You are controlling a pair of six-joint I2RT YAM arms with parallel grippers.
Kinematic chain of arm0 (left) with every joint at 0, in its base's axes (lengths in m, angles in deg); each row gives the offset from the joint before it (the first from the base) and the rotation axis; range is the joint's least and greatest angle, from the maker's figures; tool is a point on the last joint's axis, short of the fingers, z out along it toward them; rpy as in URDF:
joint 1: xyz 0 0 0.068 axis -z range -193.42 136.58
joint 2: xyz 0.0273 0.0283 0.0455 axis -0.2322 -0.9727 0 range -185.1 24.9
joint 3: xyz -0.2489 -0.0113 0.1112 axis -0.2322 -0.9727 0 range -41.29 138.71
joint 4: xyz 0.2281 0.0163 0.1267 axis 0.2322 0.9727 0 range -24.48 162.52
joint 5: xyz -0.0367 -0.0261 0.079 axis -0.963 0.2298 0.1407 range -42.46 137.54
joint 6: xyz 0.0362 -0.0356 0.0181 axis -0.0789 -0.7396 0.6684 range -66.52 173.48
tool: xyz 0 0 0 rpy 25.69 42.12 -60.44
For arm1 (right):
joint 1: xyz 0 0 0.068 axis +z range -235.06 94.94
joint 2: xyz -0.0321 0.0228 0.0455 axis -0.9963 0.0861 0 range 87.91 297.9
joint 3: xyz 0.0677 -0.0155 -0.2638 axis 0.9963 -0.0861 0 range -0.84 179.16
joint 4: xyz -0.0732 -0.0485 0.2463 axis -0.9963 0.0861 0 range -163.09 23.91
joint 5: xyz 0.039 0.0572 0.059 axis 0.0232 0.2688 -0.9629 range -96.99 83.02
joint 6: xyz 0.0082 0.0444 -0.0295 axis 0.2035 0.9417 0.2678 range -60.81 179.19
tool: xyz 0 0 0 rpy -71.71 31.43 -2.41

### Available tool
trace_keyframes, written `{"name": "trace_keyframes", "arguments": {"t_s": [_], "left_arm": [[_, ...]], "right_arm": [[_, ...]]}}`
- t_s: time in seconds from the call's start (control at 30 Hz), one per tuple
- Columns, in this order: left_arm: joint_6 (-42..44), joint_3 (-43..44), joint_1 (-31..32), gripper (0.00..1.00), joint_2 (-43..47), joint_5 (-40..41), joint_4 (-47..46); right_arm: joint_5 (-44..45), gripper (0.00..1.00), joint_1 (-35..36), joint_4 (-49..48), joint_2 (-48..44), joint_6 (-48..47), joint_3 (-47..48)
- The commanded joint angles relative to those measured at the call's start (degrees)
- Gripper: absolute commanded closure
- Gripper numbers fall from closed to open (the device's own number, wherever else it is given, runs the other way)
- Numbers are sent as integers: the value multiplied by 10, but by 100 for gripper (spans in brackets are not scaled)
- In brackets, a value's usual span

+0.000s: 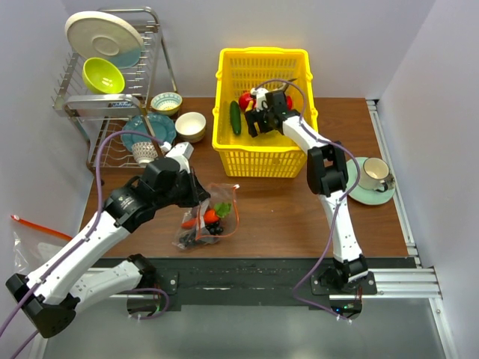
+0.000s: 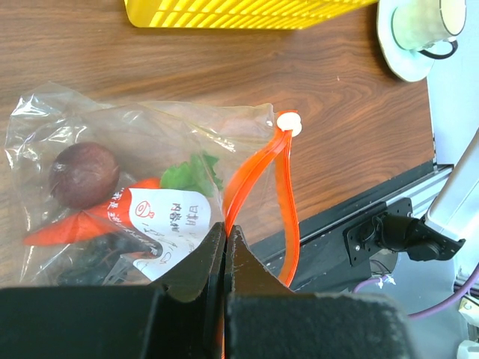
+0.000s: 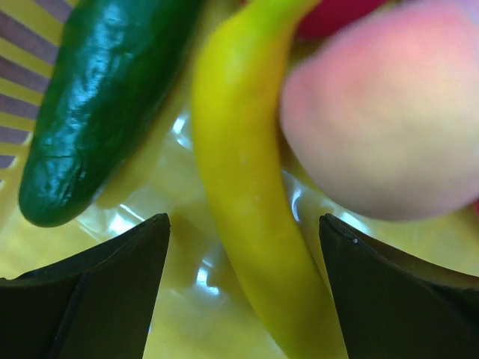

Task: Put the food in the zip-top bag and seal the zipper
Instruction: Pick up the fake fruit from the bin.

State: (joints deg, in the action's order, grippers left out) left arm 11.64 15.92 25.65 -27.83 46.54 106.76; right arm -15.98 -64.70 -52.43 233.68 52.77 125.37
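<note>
The zip-top bag (image 1: pixel 208 221) lies crinkled on the table in front of the yellow basket (image 1: pixel 262 161). Inside it I see a dark round fruit (image 2: pixel 84 173), an orange-red piece, a green leaf and dark grapes. My left gripper (image 2: pixel 225 228) is shut on the bag's mouth, pinching one side of the red-orange zipper (image 2: pixel 284 202), which loops up to its white end piece (image 2: pixel 288 123). My right gripper (image 3: pixel 245 224) hangs open inside the basket. The yellow banana (image 3: pixel 247 194) runs between its fingers, untouched, with the green cucumber (image 3: pixel 97 105) on the left and the peach (image 3: pixel 389 112) on the right.
A dish rack (image 1: pixel 112 75) with a plate and a green bowl stands at the back left, with small bowls (image 1: pixel 190 126) beside it. A cup on a saucer (image 1: pixel 374 176) sits to the right of the basket. Another flat clear bag (image 1: pixel 30 239) lies off the table's left edge.
</note>
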Motion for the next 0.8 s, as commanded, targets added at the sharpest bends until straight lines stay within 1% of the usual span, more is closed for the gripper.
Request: {"name": "trace_keyframes", "arguments": {"t_s": [0.0,0.03,0.1,0.13,0.2,0.23,0.3,0.33,0.4,0.43,0.6,0.73,0.77], "left_arm": [[-3,17,1,100,15,3,-16],[-2,17,0,100,17,5,-15],[-2,19,0,100,18,5,-14],[-2,19,1,100,18,5,-13],[-3,20,0,100,18,3,-13],[-3,20,1,100,18,2,-14],[-3,20,0,100,18,1,-13],[-3,19,1,100,19,2,-13],[-3,18,1,100,22,1,-13],[-3,18,1,100,24,1,-13],[-2,18,1,100,28,6,-9],[0,16,1,100,34,9,-5],[-1,14,0,100,35,8,-5]], "right_arm": [[-4,19,18,0,-41,-1,-44],[0,29,21,-1,-50,-1,-46],[3,39,23,6,-55,3,-44],[1,48,24,10,-56,4,-40],[-6,56,25,24,-60,11,-27],[-10,65,24,26,-64,13,-25],[-23,71,25,30,-85,22,-25],[-29,77,25,29,-95,25,-27],[-44,81,25,26,-127,35,-35],[-51,82,25,25,-138,39,-39],[-80,83,25,12,-230,58,-75],[-102,84,26,23,-296,60,-99],[-109,84,25,23,-309,75,-108]]}}
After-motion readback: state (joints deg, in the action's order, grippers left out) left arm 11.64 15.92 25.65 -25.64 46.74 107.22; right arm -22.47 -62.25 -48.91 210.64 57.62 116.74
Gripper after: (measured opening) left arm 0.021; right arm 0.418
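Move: The banana lies on the bin floor between the right hand's open fingers, its middle roughly 1 cm ahead, 1 cm left and 2 cm below. The peach stands close beside it, some 3 cm ahead and 4 cm right of the hand; the cucumber is about 2 cm ahead and 6 cm left, and the red apple 8 cm ahead and 3 cm left, all slightly below. From the left hand the banana is roughly 38 cm ahead, 15 cm right and 20 cm below. The right hand slides back and left along the bin floor by about 2 cm each way while its fingers close and pinch the banana by its nearer half, across its width. Keeping that grip, it lifts, slowly at first and then fast, by some 17 cm, drawing back about 4 cm more towards the robot as the wrist rolls roughly 10 degrees, its left side rising. ##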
